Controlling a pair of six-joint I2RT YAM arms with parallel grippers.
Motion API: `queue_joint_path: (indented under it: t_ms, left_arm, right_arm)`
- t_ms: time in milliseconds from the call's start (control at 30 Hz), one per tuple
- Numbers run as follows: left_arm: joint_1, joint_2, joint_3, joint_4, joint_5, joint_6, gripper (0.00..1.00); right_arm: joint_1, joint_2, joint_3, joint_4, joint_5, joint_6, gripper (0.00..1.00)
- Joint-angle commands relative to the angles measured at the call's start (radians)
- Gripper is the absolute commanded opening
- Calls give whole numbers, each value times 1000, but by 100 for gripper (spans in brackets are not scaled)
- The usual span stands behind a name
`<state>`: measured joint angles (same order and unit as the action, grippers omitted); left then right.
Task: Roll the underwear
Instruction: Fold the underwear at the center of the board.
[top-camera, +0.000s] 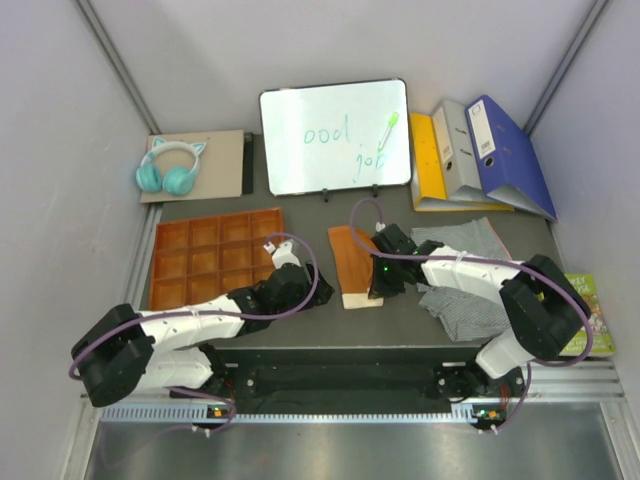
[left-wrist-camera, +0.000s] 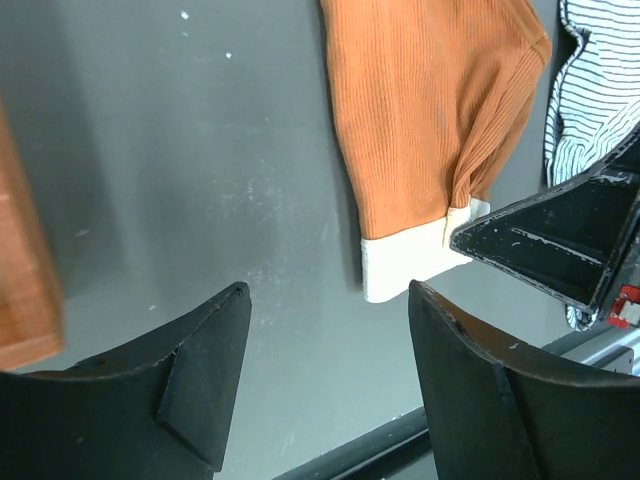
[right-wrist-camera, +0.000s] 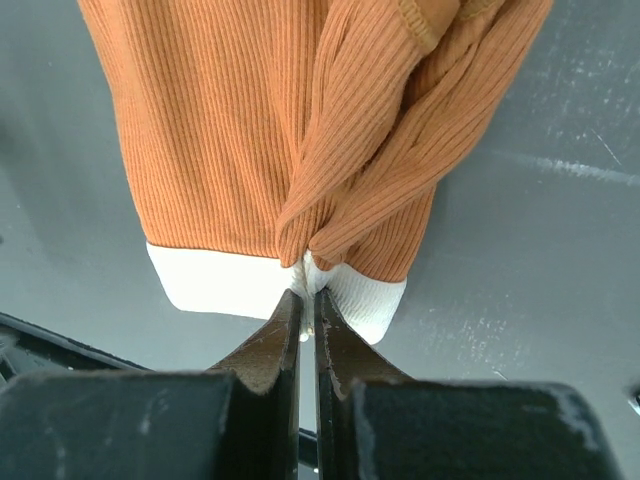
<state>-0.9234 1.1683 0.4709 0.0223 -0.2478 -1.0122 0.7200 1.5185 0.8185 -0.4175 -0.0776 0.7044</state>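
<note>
The rust-orange briefs (top-camera: 350, 258) lie flat mid-table, cream waistband (top-camera: 362, 298) toward the near edge. My right gripper (right-wrist-camera: 308, 292) is shut on the waistband, pinching a bunched fold of the briefs (right-wrist-camera: 220, 130) at their near right corner. My left gripper (left-wrist-camera: 325, 300) is open and holds nothing. It hovers over bare table just left of the waistband (left-wrist-camera: 405, 265), and its fingers (left-wrist-camera: 215, 350) touch no cloth. The grey-and-white striped boxer shorts (top-camera: 462, 305) lie crumpled to the right, partly under the right arm; an edge of the boxer shorts (left-wrist-camera: 590, 90) shows in the left wrist view.
An orange compartment tray (top-camera: 215, 255) sits left of the briefs. At the back stand a whiteboard (top-camera: 334, 135), teal headphones (top-camera: 168, 168) on cardboard, and binders (top-camera: 480, 155). A green booklet (top-camera: 590, 310) lies at the right edge. The table's front rail runs close below both grippers.
</note>
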Motion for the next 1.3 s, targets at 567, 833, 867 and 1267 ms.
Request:
queue_joint_path:
  t_ms: [567, 833, 867, 1267]
  left_arm:
    - [5, 278, 48, 268, 82, -83, 59]
    - [3, 373, 66, 314, 103, -97, 49]
    - [4, 381, 66, 318, 105, -98, 48]
    - [5, 413, 68, 298, 117, -112, 30]
  right_arm:
    - [16, -29, -27, 54, -19, 0, 0]
    - [16, -31, -36, 56, -22, -2, 0]
    - [16, -31, -36, 56, -22, -2, 0]
    - [16, -38, -18, 39, -16, -6, 0]
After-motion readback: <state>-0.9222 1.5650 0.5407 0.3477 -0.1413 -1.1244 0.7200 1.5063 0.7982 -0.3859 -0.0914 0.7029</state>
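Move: The left hand goes for the underwear's near left corner, where the white waistband ends, about 6 cm to its right, 2 cm ahead and 4 cm below. The underwear's middle lies some 9 cm right and 6 cm ahead, the wooden tray's middle roughly 25 cm left and 8 cm ahead, both about 5 cm lower. From the right hand, shut on the waistband, that corner lies about 7 cm left, level with it. Left hand reaches right about 6 cm and down 4, half-closing around the underwear's corner; right keeps its waistband pinch. ##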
